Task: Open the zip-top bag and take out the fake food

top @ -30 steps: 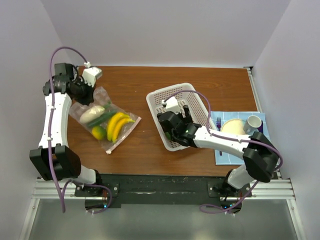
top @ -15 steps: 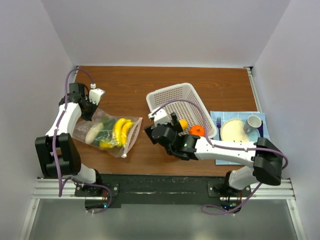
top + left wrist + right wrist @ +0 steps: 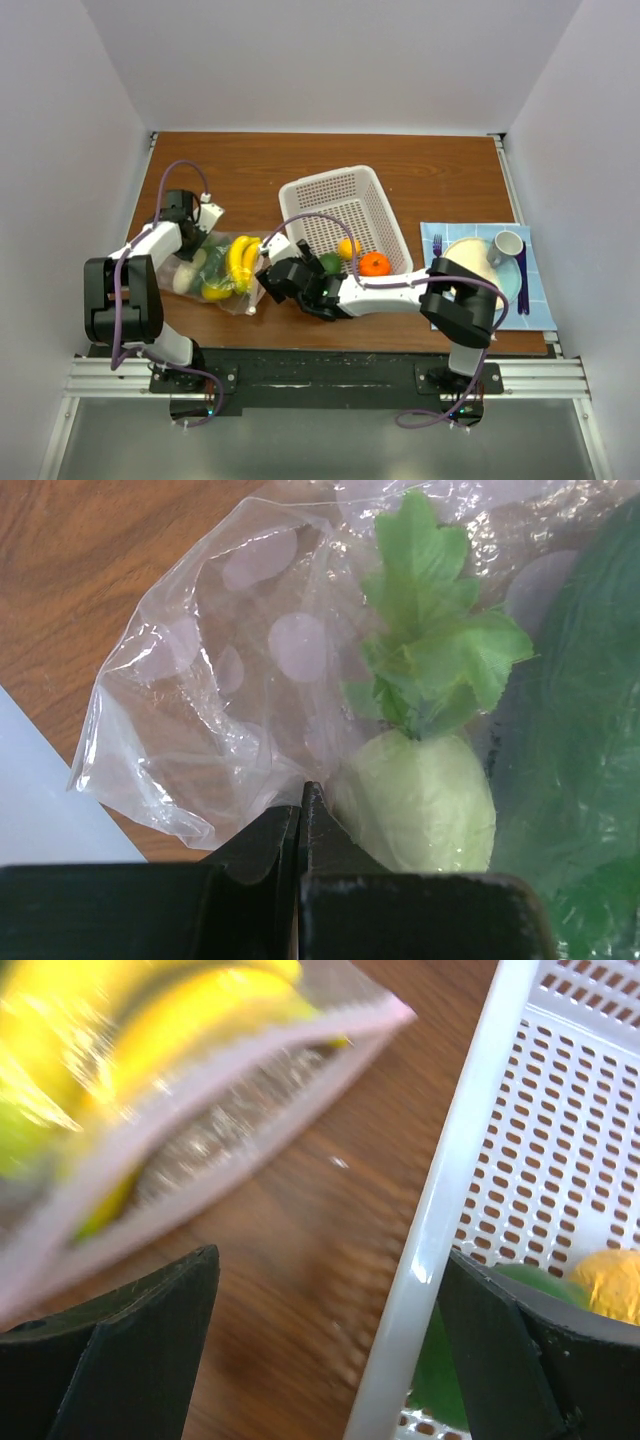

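The clear zip-top bag (image 3: 240, 296) lies at the table's near left with fake food inside: yellow bananas (image 3: 240, 260) and a whitish piece (image 3: 188, 272). My left gripper (image 3: 198, 238) is shut on the bag's film (image 3: 230, 680). Its tips (image 3: 303, 792) sit beside a pale green vegetable with leaves (image 3: 420, 800). My right gripper (image 3: 272, 276) is open and empty, low over the wood between the bag's open edge (image 3: 200, 1110) and the white basket's rim (image 3: 440, 1250). The right gripper's point in its own view is (image 3: 330, 1260). The basket (image 3: 300, 195) holds an orange piece (image 3: 374, 264), a yellow one (image 3: 348, 248) and a green one (image 3: 329, 263).
A blue mat (image 3: 535, 305) at the right edge carries a beige plate (image 3: 462, 256) and a grey cup (image 3: 507, 244). White walls close in the table on three sides. The basket stands close to the bag's right side.
The left gripper lowered the bag toward the table. The right gripper left the basket and swung left to the bag's edge. The basket shifted slightly left.
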You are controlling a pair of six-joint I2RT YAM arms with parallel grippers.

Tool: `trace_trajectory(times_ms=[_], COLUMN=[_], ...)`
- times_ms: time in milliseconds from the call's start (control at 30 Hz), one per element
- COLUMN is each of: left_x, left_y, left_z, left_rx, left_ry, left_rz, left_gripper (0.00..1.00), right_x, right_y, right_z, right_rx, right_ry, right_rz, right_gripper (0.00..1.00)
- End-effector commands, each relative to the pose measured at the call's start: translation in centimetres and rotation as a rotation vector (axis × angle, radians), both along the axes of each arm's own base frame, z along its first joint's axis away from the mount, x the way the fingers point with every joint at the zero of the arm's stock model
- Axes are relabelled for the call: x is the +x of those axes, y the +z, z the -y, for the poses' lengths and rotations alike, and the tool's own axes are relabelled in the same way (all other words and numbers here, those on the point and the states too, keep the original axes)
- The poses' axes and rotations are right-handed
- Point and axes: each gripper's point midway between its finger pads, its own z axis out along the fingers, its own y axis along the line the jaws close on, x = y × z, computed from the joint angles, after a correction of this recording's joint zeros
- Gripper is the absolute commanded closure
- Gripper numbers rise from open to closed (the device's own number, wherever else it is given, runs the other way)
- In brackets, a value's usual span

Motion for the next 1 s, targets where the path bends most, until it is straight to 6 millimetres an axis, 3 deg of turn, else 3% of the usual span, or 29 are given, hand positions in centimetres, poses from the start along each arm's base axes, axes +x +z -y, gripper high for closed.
trace_trajectory(times_ms=[0,133,300,333,400,433,467,500,533,567,600,633,767,900,933,967], left_x=[0.4,0.4,0.5,0.4,0.2,0.1,0.0,0.0,0.0,0.2,0.2,0.2,0.2,0.2,0.2,0.2], left_y=[-0.4,-0.5,-0.5,-0.7,-1.2,-1.4,-1.8,-2.0,-2.1,-2.2,-2.2,-2.3,-2.0,-1.6,-1.6,-1.4], left_z=[0.1,0.2,-0.2,-0.4,-1.3,-1.6,-1.8,-2.1,-2.3,-2.5,-2.6,-2.6,-2.4,-2.0,-2.0,-2.0], left_rx=[0.018,0.012,0.038,0.052,0.096,0.102,0.103,0.098,0.094,0.090,0.078,0.072,0.052,0.038,0.037,0.040], left_ry=[-0.015,-0.018,-0.034,-0.040,-0.050,-0.051,-0.053,-0.045,-0.038,-0.034,-0.031,-0.028,-0.044,-0.068,-0.074,-0.080], left_rz=[0.018,0.015,0.027,0.029,0.031,0.027,0.013,0.012,0.010,0.007,0.007,0.006,0.014,0.023,0.026,0.029], left_gripper=[1.00,1.00,1.00,1.00,1.00,1.00,1.00,1.00,1.00,1.00,1.00,1.00,1.00,1.00,1.00,1.00], right_x=[0.5,0.7,0.8,0.7,0.7,0.4,0.6,0.5,0.3,0.4,0.4,0.2,0.0,1.2,1.5,1.6], right_y=[2.1,1.3,-0.6,-1.5,-0.5,-1.6,-0.1,0.1,-1.0,0.4,0.4,-0.4,0.1,3.7,6.2,7.6], right_z=[-4.9,-6.6,-5.6,-4.3,-2.6,-0.6,0.5,1.6,3.6,4.6,5.5,6.9,9.2,9.9,9.2,8.6], right_rx=[0.147,0.155,0.084,0.050,0.062,0.032,0.056,0.067,0.039,0.079,0.082,0.064,0.072,0.096,0.132,0.143], right_ry=[0.054,0.067,0.042,0.021,-0.008,-0.029,-0.061,-0.082,-0.109,-0.146,-0.166,-0.186,-0.262,-0.318,-0.324,-0.316], right_rz=[0.002,-0.015,-0.030,-0.029,-0.015,-0.020,0.004,0.004,-0.001,0.016,0.016,0.009,0.027,0.125,0.164,0.183], right_gripper=[0.10,0.10,0.09,0.09,0.09,0.09,0.09,0.10,0.10,0.10,0.10,0.11,0.11,0.10,0.09,0.09])
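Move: The white basket's middle lies about 9 cm ahead, 15 cm right and 4 cm below the right hand, whose open fingers already straddle its left rim. From that hand the avocado is about 11 cm right, the lemon 16 cm right and 3 cm farther out, and the bananas 10 cm left, level. The bag, its corner pinched by the left hand, has its middle 6 cm back and 10 cm right of that hand; the white radish is 6 cm back, 3 cm right. The basket's left rim stays between the right hand's open fingers as that hand slides level about 5 cm left towards the bag, then reverses and sweeps some 14 cm right, away from the bag, turning slightly clockwise, with the outer finger against the rim at the end. As the right hand turns back, the left keeps its pinch and eases the bag's corner about 3 cm left and down. ##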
